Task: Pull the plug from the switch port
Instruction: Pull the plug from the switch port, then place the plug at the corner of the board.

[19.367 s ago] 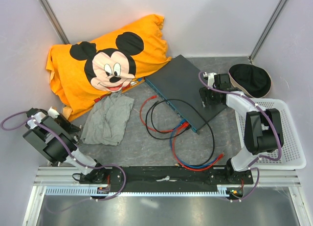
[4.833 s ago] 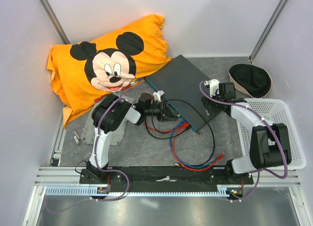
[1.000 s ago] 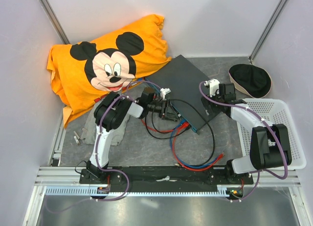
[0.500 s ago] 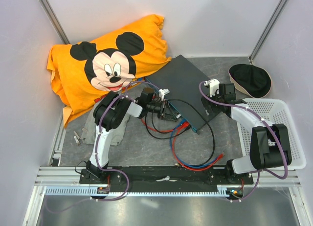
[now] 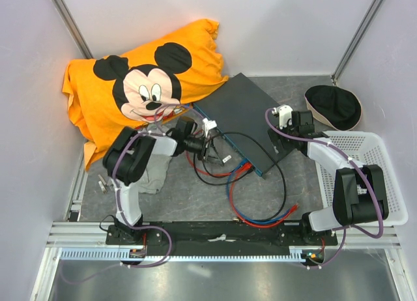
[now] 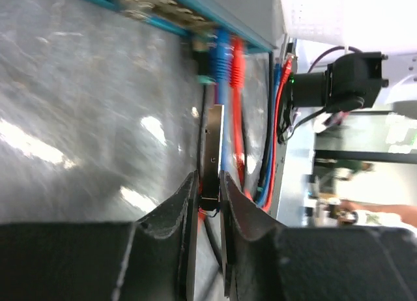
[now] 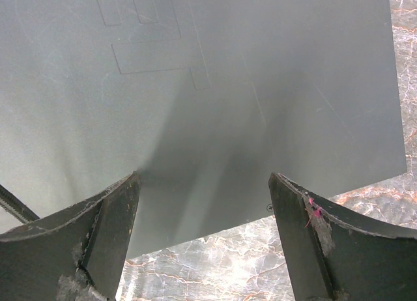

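Note:
The switch point(image 5: 244, 115) lies flat at table centre, its teal face point(image 6: 150, 11) towards the left arm. My left gripper point(image 5: 214, 148) is shut on a small metal plug point(image 6: 212, 144). The plug's tip stands a short gap away from the teal face, out of its socket. A blue plug point(image 6: 223, 53) and a red plug point(image 6: 238, 57) sit in ports beside that socket. My right gripper point(image 5: 279, 130) is open, its fingers point(image 7: 111, 216) spread over the switch's dark lid point(image 7: 228, 86) at its right corner, holding nothing.
An orange Mickey Mouse pillow point(image 5: 143, 86) fills the back left, with a grey cloth point(image 5: 155, 177) under my left arm. Red and blue cables point(image 5: 260, 219) loop in front of the switch. A black cap point(image 5: 333, 107) and a white basket point(image 5: 368, 184) stand at the right.
My left gripper closed on the plug and drew back to the left, away from the teal face, its elbow swinging left. The right arm has not moved.

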`<state>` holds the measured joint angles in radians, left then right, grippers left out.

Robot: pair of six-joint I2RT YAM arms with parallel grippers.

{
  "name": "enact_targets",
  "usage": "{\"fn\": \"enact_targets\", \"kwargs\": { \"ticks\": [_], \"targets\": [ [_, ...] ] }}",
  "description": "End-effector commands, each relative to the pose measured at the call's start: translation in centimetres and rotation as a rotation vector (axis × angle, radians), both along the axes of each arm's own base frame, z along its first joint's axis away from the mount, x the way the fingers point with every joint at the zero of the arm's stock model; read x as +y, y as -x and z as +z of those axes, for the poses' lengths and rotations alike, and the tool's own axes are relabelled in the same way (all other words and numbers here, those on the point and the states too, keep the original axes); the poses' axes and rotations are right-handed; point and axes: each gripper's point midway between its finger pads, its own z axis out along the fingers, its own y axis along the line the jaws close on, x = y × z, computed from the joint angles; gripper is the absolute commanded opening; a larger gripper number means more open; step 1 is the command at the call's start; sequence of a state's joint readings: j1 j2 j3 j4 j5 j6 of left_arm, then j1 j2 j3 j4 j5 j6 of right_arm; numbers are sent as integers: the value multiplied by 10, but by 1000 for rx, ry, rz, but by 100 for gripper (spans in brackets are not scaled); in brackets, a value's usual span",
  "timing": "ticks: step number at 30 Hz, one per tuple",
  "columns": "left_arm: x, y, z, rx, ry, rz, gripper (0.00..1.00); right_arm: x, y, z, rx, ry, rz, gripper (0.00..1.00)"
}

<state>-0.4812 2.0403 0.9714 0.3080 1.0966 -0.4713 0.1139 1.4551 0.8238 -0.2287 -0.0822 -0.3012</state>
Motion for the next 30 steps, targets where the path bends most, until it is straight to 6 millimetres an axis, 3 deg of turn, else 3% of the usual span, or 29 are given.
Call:
{"fn": "enact_targets", "kwargs": {
  "ticks": [1, 2, 3, 4, 5, 6, 8, 9, 11, 12, 14, 16, 18, 22, 24, 27, 30],
  "targets": [
    [25, -7, 44, -307, -57, 1, 16, -21, 49, -52, 246, 111, -14, 89],
    [37, -2, 60, -334, -91, 18, 16, -21, 48, -52, 245, 105, -24, 90],
    [51, -11, 67, -411, -121, 46, 16, -20, 47, -51, 243, 102, -28, 90],
    [66, -20, 68, -457, -191, 106, 15, -19, 46, -49, 240, 99, -31, 90],
    [83, -17, 63, -445, -252, 147, 14, -18, 45, -48, 239, 90, -39, 90],
    [109, -30, 83, -513, -280, 242, 11, -17, 45, -49, 243, 81, -40, 90],
    [149, -37, 83, -509, -372, 360, 9, -15, 44, -49, 246, 71, -42, 90],
    [183, -38, 86, -495, -431, 435, 8, -14, 44, -49, 247, 64, -44, 90],
    [222, -39, 86, -483, -539, 527, 3, -14, 42, -50, 249, 62, -47, 90],
    [256, -34, 80, -423, -613, 597, 2, -14, 42, -50, 252, 62, -45, 90],
    [293, -31, 86, -427, -685, 708, 1, -15, 41, -50, 251, 67, -46, 90],
    [361, -29, 98, -426, -841, 940, 2, -15, 40, -51, 253, 68, -48, 90],
    [409, -21, 106, -425, -970, 1044, 2, -14, 39, -52, 261, 66, -50, 90],
    [455, 17, 87, -360, -1163, 996, 2, -11, 35, -54, 274, 53, -44, 90],
    [467, 38, 69, -316, -1220, 965, 1, -10, 33, -57, 283, 51, -42, 90],
    [473, 58, 47, -242, -1290, 946, 2, -10, 26, -57, 284, 57, -42, 90],
    [477, 65, 34, -207, -1319, 974, 2, -9, 20, -55, 281, 58, -40, 90]
  ]
}}
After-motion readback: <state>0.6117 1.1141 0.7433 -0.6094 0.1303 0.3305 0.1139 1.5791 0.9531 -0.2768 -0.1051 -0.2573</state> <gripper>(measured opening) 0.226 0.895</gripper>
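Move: About 45 cm to the left and 10 cm back of the left hand, and some 5 cm below it, lie the plugs already pulled; the left hand still holds another one, clear of the port. The grey cloth lies on the way there, about 26 cm left and 2 cm back. The switch's middle is some 12 cm to the hand's right and 13 cm farther out. From the right hand the loose plugs are about 67 cm left, 16 cm back. Lifting some 12 cm away from the switch with the plug still pinched, the left hand bows slightly forward and sweeps fast to the left over the cloth, about 46 cm, then sinks and draws back towards the loose plugs. The wrist turns about 90 degrees, bringing the fingers from pointing right to steeply down and forward. The open, empty right hand eases about 2 cm forward over the switch. ##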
